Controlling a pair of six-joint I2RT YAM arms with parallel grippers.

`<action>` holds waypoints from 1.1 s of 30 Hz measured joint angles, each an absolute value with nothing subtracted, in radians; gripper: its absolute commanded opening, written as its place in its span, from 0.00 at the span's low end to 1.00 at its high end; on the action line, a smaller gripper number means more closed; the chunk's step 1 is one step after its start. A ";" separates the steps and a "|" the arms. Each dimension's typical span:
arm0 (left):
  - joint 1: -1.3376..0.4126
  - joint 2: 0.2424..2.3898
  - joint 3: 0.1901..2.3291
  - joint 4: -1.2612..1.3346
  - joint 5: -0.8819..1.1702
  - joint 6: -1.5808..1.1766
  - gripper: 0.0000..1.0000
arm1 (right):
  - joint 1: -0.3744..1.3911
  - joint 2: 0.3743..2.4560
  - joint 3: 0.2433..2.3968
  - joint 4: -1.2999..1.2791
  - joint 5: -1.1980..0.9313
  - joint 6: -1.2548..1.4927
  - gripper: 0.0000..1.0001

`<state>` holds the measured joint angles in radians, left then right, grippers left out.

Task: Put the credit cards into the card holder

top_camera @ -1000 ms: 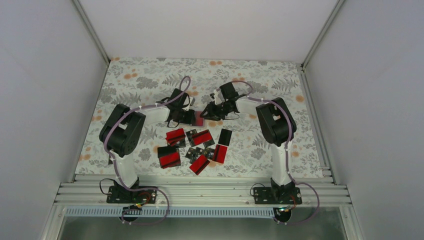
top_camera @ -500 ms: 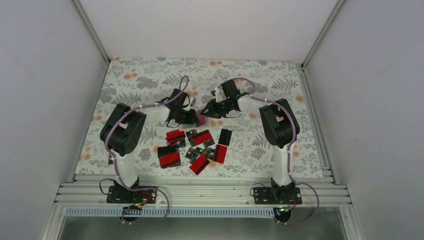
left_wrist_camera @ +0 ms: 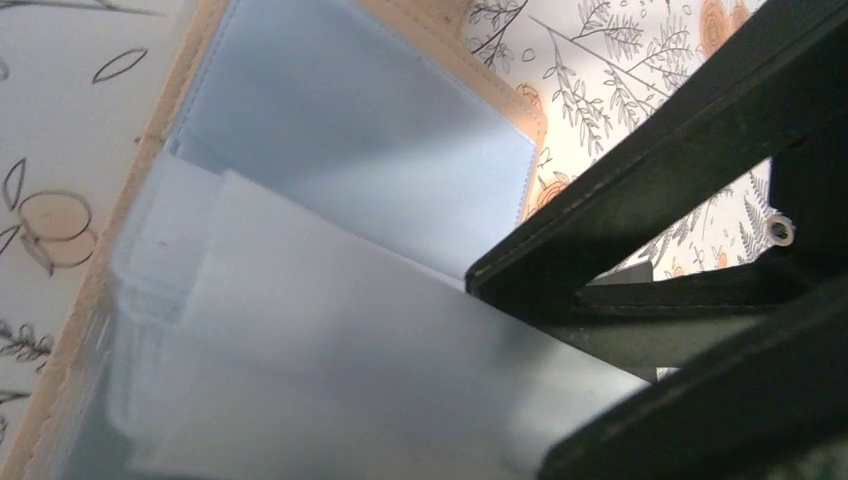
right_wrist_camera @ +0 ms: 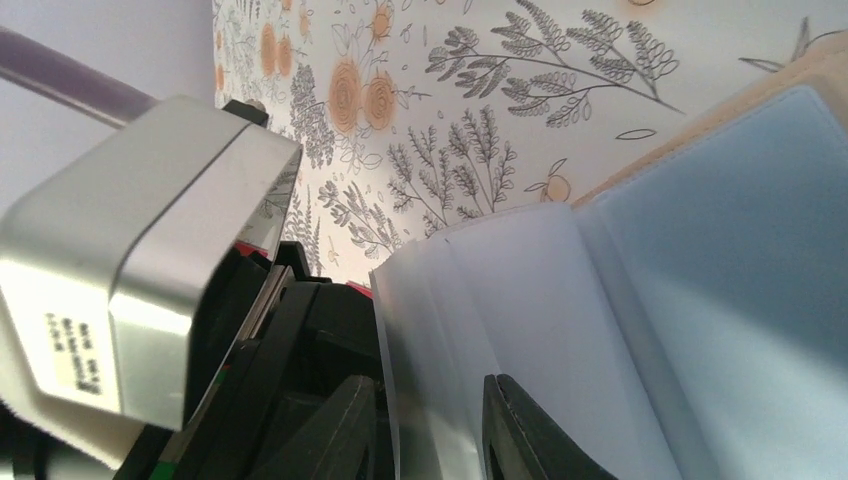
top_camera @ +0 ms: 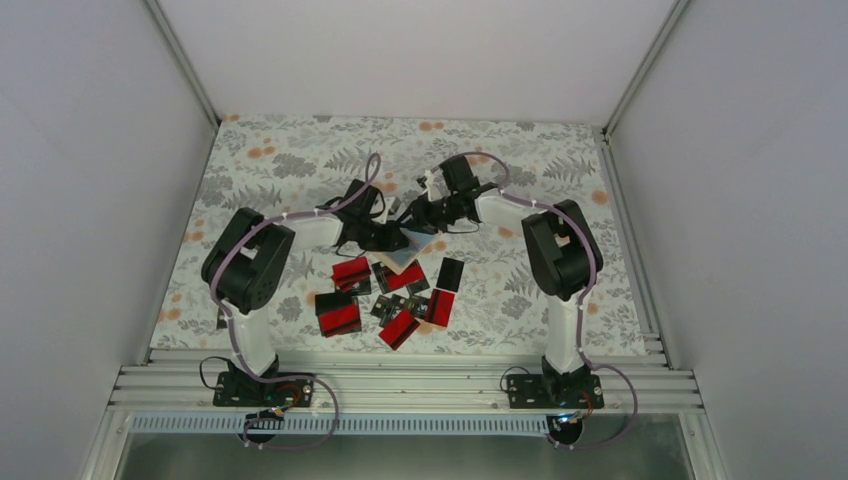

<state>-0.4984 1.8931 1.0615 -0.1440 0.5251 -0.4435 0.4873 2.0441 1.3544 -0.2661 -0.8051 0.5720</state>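
The card holder (top_camera: 410,251) hangs open at mid table, tan outside and pale blue inside (left_wrist_camera: 350,150), with clear sleeves fanned out (right_wrist_camera: 520,300). My left gripper (top_camera: 387,238) is shut on its left part, and the sleeves fill that wrist view. My right gripper (top_camera: 413,216) comes in from behind, and its two fingers (right_wrist_camera: 345,430) are part open around a bundle of sleeves (right_wrist_camera: 435,430). Several red-and-black credit cards (top_camera: 350,272) lie loose in front of the holder, among them a stack (top_camera: 338,313) and single cards (top_camera: 400,327) (top_camera: 447,275).
A floral cloth (top_camera: 280,160) covers the table, with white walls on three sides. An aluminium rail (top_camera: 400,385) runs along the near edge by the arm bases. The left wrist's silver camera housing (right_wrist_camera: 130,280) sits right beside my right fingers.
The holder was folded between the two grippers; now it is spread open, pale blue inside showing. My right gripper has risen while closing slightly.
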 measured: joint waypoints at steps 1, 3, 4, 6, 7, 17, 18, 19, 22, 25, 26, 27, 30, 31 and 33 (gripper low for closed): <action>-0.497 1.890 1.057 -0.143 0.525 -0.446 0.12 | 0.489 2.044 1.354 -0.266 -0.806 0.572 0.29; -0.492 1.878 1.042 -0.144 0.522 -0.450 0.12 | 0.496 2.044 1.354 -0.266 -0.810 0.572 0.29; -0.489 1.864 1.028 -0.145 0.514 -0.453 0.12 | 0.500 2.044 1.354 -0.266 -0.813 0.572 0.29; -0.483 1.829 1.003 -0.150 0.501 -0.454 0.12 | 0.510 2.044 1.354 -0.266 -0.817 0.573 0.29; -0.480 1.805 0.988 -0.153 0.493 -0.454 0.12 | 0.515 2.044 1.354 -0.266 -0.819 0.573 0.29; -0.469 1.504 0.865 -0.236 0.390 -0.453 0.13 | 0.580 2.049 1.354 -0.263 -0.822 0.580 0.29; -0.468 1.479 0.854 -0.244 0.374 -0.454 0.13 | 0.588 2.052 1.354 -0.262 -0.823 0.580 0.29; -0.468 1.455 0.840 -0.250 0.358 -0.454 0.13 | 0.593 2.055 1.354 -0.262 -0.824 0.580 0.29; -0.468 1.400 0.794 -0.258 0.310 -0.461 0.15 | 0.602 2.068 1.362 -0.286 -0.819 0.569 0.30; -0.468 1.341 0.735 -0.256 0.275 -0.480 0.16 | 0.601 2.073 1.395 -0.332 -0.803 0.540 0.30; -0.468 1.329 0.726 -0.257 0.268 -0.484 0.16 | 0.599 2.073 1.409 -0.340 -0.798 0.527 0.30; -0.468 1.322 0.721 -0.256 0.263 -0.487 0.16 | 0.596 2.072 1.419 -0.347 -0.795 0.518 0.30; -0.469 1.328 0.721 -0.237 0.262 -0.494 0.16 | 0.571 2.061 1.436 -0.366 -0.781 0.486 0.30; -0.472 1.334 0.721 -0.224 0.262 -0.499 0.16 | 0.558 2.056 1.437 -0.373 -0.771 0.476 0.30; -0.481 1.356 0.721 -0.202 0.264 -0.508 0.16 | 0.528 2.048 1.437 -0.391 -0.733 0.456 0.28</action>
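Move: The open card holder's middle lies about 3 cm below the left hand, 1 cm ahead and 1 cm to its right; its lifted clear page covers the left fingertips. From the right hand, which has that page's edge between its part-open fingers, the holder's middle is 3 cm back, straight in line sideways and 7 cm below. From the left hand, the nearest red-and-black cards lie some 7 cm back, the left red card 6 cm back and 12 cm left, and the black card 7 cm back and 11 cm right. The left hand draws out from under the page, going about 8 cm left and rising about 6 cm while it backs some 5 cm off the holder towards the left red card, its wrist turning roughly 15 degrees and its fingers staying nearly shut. Meanwhile the right hand, fingers still part open around the page edge at first, sweeps about 6 cm back and left over the holder at almost level height to lay the page over, then returns forward and right nearly to where it began, and its fingers come free of the page. ##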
